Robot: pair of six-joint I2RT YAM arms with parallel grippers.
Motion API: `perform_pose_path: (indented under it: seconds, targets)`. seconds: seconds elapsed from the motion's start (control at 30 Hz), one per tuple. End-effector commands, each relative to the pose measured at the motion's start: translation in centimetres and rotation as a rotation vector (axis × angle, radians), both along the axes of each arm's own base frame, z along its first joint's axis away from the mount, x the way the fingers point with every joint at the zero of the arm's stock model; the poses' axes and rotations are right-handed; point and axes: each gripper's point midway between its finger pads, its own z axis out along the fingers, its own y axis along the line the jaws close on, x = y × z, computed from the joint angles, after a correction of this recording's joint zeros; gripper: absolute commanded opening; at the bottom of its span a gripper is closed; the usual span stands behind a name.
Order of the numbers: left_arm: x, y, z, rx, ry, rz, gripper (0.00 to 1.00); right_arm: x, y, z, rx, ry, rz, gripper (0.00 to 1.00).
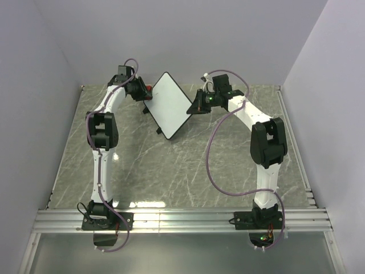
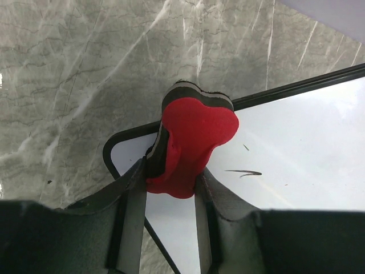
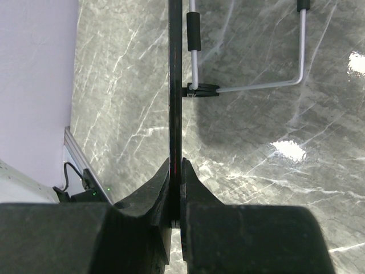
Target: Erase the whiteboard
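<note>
The whiteboard (image 1: 168, 105) is tilted above the table's far middle, its face nearly blank. My right gripper (image 1: 197, 106) is shut on its right edge. In the right wrist view the whiteboard (image 3: 175, 80) is edge-on, clamped in the right gripper (image 3: 175, 174), and its wire stand (image 3: 251, 87) sticks out behind. My left gripper (image 1: 145, 93) is at the board's left corner. In the left wrist view this left gripper (image 2: 171, 181) is shut on a red eraser (image 2: 194, 137) with a dark felt layer, which presses on the whiteboard (image 2: 308, 142). A short dark stroke (image 2: 244, 172) lies beside it.
A grey marble tabletop (image 1: 171, 165) lies under both arms, with lilac walls on three sides. An aluminium rail (image 1: 182, 220) carries the arm bases at the near edge. A purple cable (image 1: 214, 165) loops off the right arm over the table.
</note>
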Motion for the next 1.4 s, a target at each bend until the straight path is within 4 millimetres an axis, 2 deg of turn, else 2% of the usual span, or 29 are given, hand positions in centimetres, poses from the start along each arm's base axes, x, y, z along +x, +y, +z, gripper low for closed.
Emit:
perform_pose_path:
  seconds: [0.0,0.03,0.1,0.2,0.3,0.37,0.5,0.63,0.73,0.8,0.87,0.9,0.97,1.0,1.07,1.1,1.17,1.2,1.27,1.3,1.37]
  targets:
    - [-2.2,-5.8,-2.2,-0.018,0.034,-0.131,0.00,-3.7,2.9,0.9,0.008,-0.023,0.175,0.00]
    - [-1.5,-6.6,-0.6,-0.031,-0.018,-0.146,0.00,-3.7,3.0,0.8,0.010,-0.022,0.178,0.00]
    - [-1.5,-8.9,1.0,-0.080,-0.052,-0.188,0.00,-3.7,3.1,0.7,0.007,-0.019,0.182,0.00]
    - [-1.2,-11.5,2.4,-0.132,-0.085,-0.217,0.00,-3.7,3.1,0.8,0.000,-0.022,0.188,0.00]
    - [-1.6,-13.2,2.4,-0.166,-0.077,-0.235,0.00,-3.7,2.9,0.8,-0.016,-0.031,0.194,0.00]
    - [-2.3,-14.0,1.6,-0.172,-0.055,-0.239,0.00,-3.9,2.8,0.5,-0.022,-0.028,0.196,0.00]
    - [-3.2,-14.6,0.3,-0.159,-0.023,-0.241,0.00,-4.1,2.8,0.0,-0.015,-0.021,0.193,0.00]
    - [-3.2,-13.3,-0.9,-0.125,0.007,-0.197,0.00,-4.3,2.8,-0.1,-0.006,-0.017,0.190,0.00]
    - [-3.1,-11.3,-2.0,-0.098,0.039,-0.148,0.00,-4.5,2.6,0.1,-0.013,-0.022,0.194,0.00]
    - [-3.3,-9.2,-2.6,-0.076,0.063,-0.104,0.00,-4.6,2.5,0.2,-0.020,-0.028,0.199,0.00]
    - [-2.9,-7.5,-1.9,-0.075,0.035,-0.072,0.00,-4.6,2.3,0.2,-0.021,-0.031,0.197,0.00]
    - [-3.4,-6.9,-0.7,-0.075,0.017,-0.065,0.00,-4.7,2.4,0.3,-0.019,-0.033,0.197,0.00]
    - [-3.2,-5.8,1.2,-0.086,-0.029,-0.054,0.00,-4.6,2.4,0.3,-0.014,-0.030,0.189,0.00]
    - [-3.2,-5.6,3.4,-0.095,-0.063,-0.056,0.00,-4.5,2.4,0.3,-0.010,-0.028,0.188,0.00]
    - [-3.3,-5.0,5.0,-0.096,-0.082,-0.050,0.00,-4.4,2.4,0.3,-0.002,-0.028,0.184,0.01]
    - [-3.6,-4.9,6.9,-0.094,-0.110,-0.050,0.00,-4.2,2.4,0.4,0.001,-0.035,0.179,0.05]
    - [-3.9,-4.3,8.4,-0.088,-0.132,-0.036,0.00,-4.0,2.4,0.6,0.006,-0.041,0.174,0.11]
    - [-4.3,-3.9,9.8,-0.089,-0.150,-0.029,0.00,-3.8,2.5,0.8,0.012,-0.046,0.170,0.18]
    - [-4.4,-2.1,10.8,-0.072,-0.160,0.024,0.00,-3.8,2.7,1.2,0.021,-0.054,0.174,0.25]
    - [-5.1,-1.3,11.8,-0.068,-0.170,0.042,0.00,-3.6,2.6,1.4,0.022,-0.060,0.171,0.32]
    - [-5.4,1.3,12.5,-0.051,-0.174,0.111,0.00,-3.7,2.7,1.8,0.026,-0.072,0.174,0.43]
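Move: The last small marks on the whiteboard lie roughly 5 cm to the right of the left hand, which already holds the eraser, and some 2 cm farther out, at about its height. The board's middle is about 9 cm to its right and 4 cm nearer the robot, slightly higher. From the right hand, still pinching the board's right corner, the middle lies some 11 cm left, 1 cm out and 5 cm lower. The whiteboard's slanted face gets a wipe across the last marks: the left hand, keeping its grip on the eraser, sweeps about 7 cm right and 6 cm up the slope, comes partway back left and down, then draws back towards the robot and rises off the face. Late on, the right fingers spread to release the corner, that hand easing 2–3 cm back and a little left. ##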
